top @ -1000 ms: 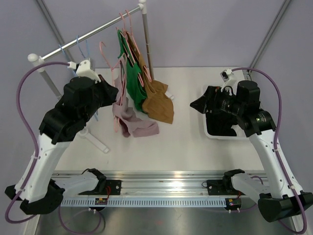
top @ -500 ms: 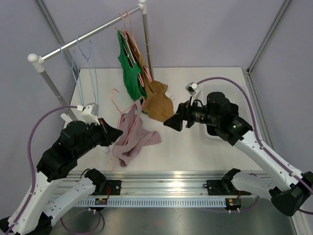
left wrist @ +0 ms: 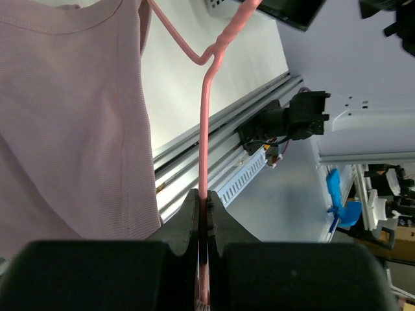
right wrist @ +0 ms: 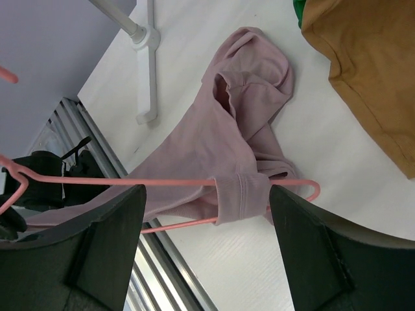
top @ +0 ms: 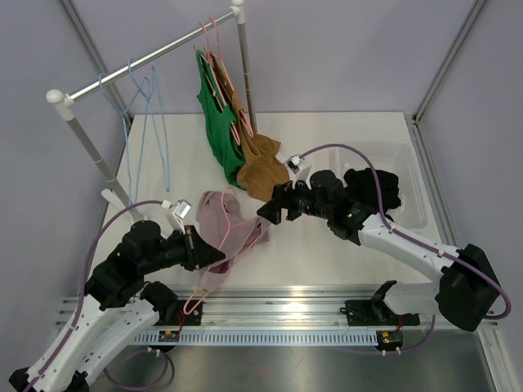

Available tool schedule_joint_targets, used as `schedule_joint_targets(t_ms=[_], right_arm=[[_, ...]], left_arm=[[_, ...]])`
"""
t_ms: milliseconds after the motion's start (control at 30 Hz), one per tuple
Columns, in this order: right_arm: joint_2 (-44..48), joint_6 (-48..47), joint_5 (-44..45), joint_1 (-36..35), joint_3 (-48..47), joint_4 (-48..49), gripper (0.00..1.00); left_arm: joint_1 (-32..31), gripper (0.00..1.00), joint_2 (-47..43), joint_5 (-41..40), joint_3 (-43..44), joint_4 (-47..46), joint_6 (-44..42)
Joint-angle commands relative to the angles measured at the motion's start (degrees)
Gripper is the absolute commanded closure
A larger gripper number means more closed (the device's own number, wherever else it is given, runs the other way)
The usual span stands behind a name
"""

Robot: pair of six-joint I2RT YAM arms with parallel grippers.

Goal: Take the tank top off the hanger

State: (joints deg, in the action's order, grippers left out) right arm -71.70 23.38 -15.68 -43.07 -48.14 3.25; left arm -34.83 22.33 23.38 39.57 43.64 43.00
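The pink tank top (top: 226, 225) hangs on a pink wire hanger (top: 197, 295), low over the table near the front rail. My left gripper (top: 202, 255) is shut on one of the hanger's shoulder wires; in the left wrist view its jaws pinch the pink wire (left wrist: 206, 129) beside the top (left wrist: 65, 116). My right gripper (top: 268, 211) is open just right of the top. In the right wrist view its fingers (right wrist: 107, 249) straddle the hanger's end (right wrist: 130, 182), where a strap (right wrist: 243, 197) of the top (right wrist: 220, 129) loops over the wire.
A green top (top: 217, 114) and a brown top (top: 265, 170) hang on pink hangers from the rack rail (top: 155, 57), with blue empty hangers (top: 143, 106) to the left. A white bin (top: 413, 196) holding a black garment (top: 374, 184) sits right. The rack foot (right wrist: 148, 71) lies nearby.
My left gripper has carried the hanger with the pink top off the rack, down toward the front rail. My right gripper has swung left from the bin to the top.
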Motion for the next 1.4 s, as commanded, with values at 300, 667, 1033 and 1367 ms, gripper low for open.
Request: schedule_joint_targets(t_ms=[300, 667, 1033, 1367], right_arm=[[-3.01, -0.96, 3.37, -2.55, 2.52, 8.18, 0.21], [-5.20, -2.10, 5.57, -2.55, 3.76, 10.20, 0.46], [-1.16, -5.71, 21.55, -2.55, 1.12, 1.78, 1.00], [-5.89, 2.35, 40.56, 6.48, -8.89, -20.19, 1.00]], left_arm=[[-0.24, 1.00, -2.02, 2.55, -0.28, -10.24, 5.95], [-0.24, 1.00, -2.90, 4.57, 0.33, -12.79, 8.32], [-0.24, 1.00, -3.61, 2.12, 3.49, -7.79, 5.69], [-0.24, 1.00, -2.29, 8.87, 4.28, -10.23, 0.85]])
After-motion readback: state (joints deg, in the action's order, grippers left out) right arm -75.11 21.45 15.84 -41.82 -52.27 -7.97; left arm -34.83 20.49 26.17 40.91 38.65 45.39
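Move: The right hand, open, has the ribbed edge of the pink tank top, slung around the pink hanger's right corner, about 6 cm below it, 2 cm to its left and 1 cm ahead. That corner lies 3 cm ahead, 1 cm left and 6 cm down. The hanging brown tank top's lower part is some 13 cm ahead, 2 cm left, 8 cm down. From the left hand, already gripping the hanger, the edge lies about 11 cm ahead, 11 cm right, 4 cm lower. The right fingers pinch the pink tank top's ribbed edge after sinking about 4 cm to it, then pull it to the right and forward, roughly 10 cm away from the left hand, the wrist swinging some 30 degrees clockwise. Meanwhile the left hand keeps its shut grip on the hanger and lifts 3 to 4 cm. ##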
